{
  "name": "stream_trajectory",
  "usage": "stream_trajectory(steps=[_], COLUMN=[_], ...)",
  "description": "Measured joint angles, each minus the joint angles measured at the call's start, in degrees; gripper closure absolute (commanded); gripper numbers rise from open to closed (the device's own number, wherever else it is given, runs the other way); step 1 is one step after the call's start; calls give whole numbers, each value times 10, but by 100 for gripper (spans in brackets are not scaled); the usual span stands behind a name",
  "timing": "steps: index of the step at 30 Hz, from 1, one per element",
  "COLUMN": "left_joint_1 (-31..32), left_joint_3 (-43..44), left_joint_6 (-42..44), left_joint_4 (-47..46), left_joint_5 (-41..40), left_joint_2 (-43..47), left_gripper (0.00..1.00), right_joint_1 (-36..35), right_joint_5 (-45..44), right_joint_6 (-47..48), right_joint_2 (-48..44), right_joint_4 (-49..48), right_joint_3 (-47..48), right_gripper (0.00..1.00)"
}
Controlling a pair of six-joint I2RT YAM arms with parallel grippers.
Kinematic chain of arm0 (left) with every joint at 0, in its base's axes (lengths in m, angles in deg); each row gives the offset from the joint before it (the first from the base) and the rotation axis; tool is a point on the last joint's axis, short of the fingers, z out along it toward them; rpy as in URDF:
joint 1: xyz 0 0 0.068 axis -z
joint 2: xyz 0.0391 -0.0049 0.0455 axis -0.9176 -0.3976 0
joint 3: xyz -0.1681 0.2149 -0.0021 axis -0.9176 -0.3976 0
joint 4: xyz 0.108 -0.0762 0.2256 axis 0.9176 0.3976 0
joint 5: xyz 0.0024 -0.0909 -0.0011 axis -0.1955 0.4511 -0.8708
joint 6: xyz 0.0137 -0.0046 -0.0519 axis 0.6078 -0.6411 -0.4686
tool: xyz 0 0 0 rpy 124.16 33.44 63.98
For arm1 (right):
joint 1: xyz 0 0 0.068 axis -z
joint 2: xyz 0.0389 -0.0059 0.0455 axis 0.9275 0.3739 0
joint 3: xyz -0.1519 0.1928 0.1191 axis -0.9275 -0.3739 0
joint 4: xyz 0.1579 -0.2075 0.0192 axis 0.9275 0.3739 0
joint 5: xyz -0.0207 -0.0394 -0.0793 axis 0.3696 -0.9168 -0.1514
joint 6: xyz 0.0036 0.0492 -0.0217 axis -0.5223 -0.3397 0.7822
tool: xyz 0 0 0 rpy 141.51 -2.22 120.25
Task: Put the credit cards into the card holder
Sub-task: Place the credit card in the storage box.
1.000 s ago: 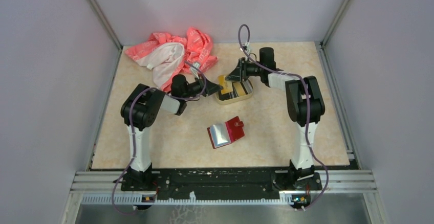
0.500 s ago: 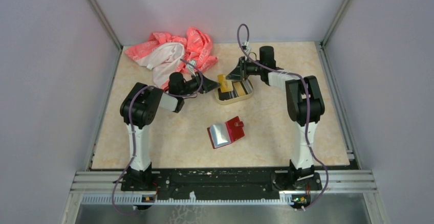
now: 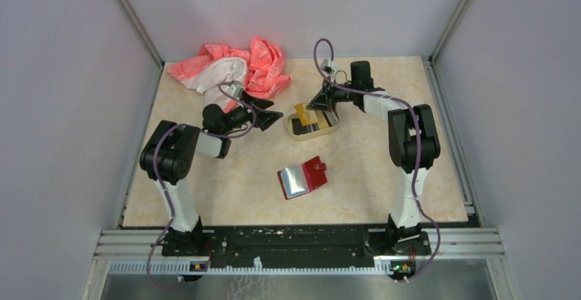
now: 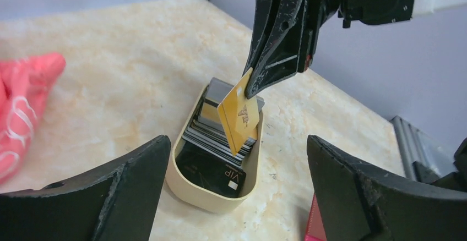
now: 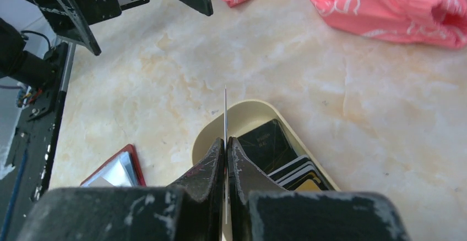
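Note:
The gold credit card [image 4: 240, 116] hangs tilted above the tan tray [image 4: 209, 200], pinched at its top edge by my right gripper [image 4: 250, 87]. In the right wrist view that card [image 5: 225, 111] shows edge-on between the shut fingers of the right gripper [image 5: 226, 142]. More credit cards [image 4: 212, 133] are stacked in the tray, with a black VIP card [image 4: 212, 169] lying flat at its near end. My left gripper [image 3: 266, 117] stands wide open just left of the tray, holding nothing. The dark-red card holder [image 3: 302, 177] lies open on the table nearer the arm bases.
A pink and white cloth [image 3: 233, 68] is bunched at the back left, just behind my left gripper. The tray [image 3: 312, 127] sits between the two grippers. Grey walls close in the table on three sides.
My left gripper let go of the gold card, opened wide and drew back to the left. My right gripper closed on the card and now holds it over the tray.

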Motion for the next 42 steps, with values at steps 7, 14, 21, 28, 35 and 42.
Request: stream_trajectory(steps=[7, 14, 21, 28, 35, 42], left_joint_1=[-12, -5, 23, 59, 70, 68], left_joint_3=[-13, 24, 83, 122, 148, 163], left_joint_6=[7, 2, 25, 79, 106, 99], left_joint_4=[-108, -107, -107, -107, -106, -105], left_joint_5=[66, 121, 141, 147, 157, 161], left_joint_2=[-8, -70, -107, -124, -129, -137], left_gripper=[9, 23, 35, 45, 85, 100], right_joint_1=[0, 0, -1, -5, -7, -7], right_joint_5=[39, 74, 87, 92, 101, 106], right_joint_6=[60, 111, 152, 161, 159, 139], right_joint_2=[-47, -54, -54, -54, -54, -57], right_joint_4=[16, 31, 45, 46, 46, 43], right_joint_3=[0, 0, 0, 0, 0, -2], right_gripper=[100, 100, 100, 100, 100, 76])
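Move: The yellow card is already pinched in the right fingers, its middle about 2 cm left, 1 cm back and 3 cm below that hand. From the wide-open left hand the card lies some 9 cm right, 1 cm ahead and 5 cm lower. The storage box sits about 10 cm under the right hand, 2 cm back and level sideways; the open card holder is roughly 20 cm back of that hand, 3 cm left and 12 cm below. Up about 5 cm and back some 3 cm, the right hand lifts the yellow card over the box, rolling slightly and keeping its pinch. The left hand first eases back and briefly up, then dips and travels right, about 8 cm in all, towards the card, turning clockwise and rolling some 30 degrees to point at the right hand, and shuts its fingers on the card's near edge. ##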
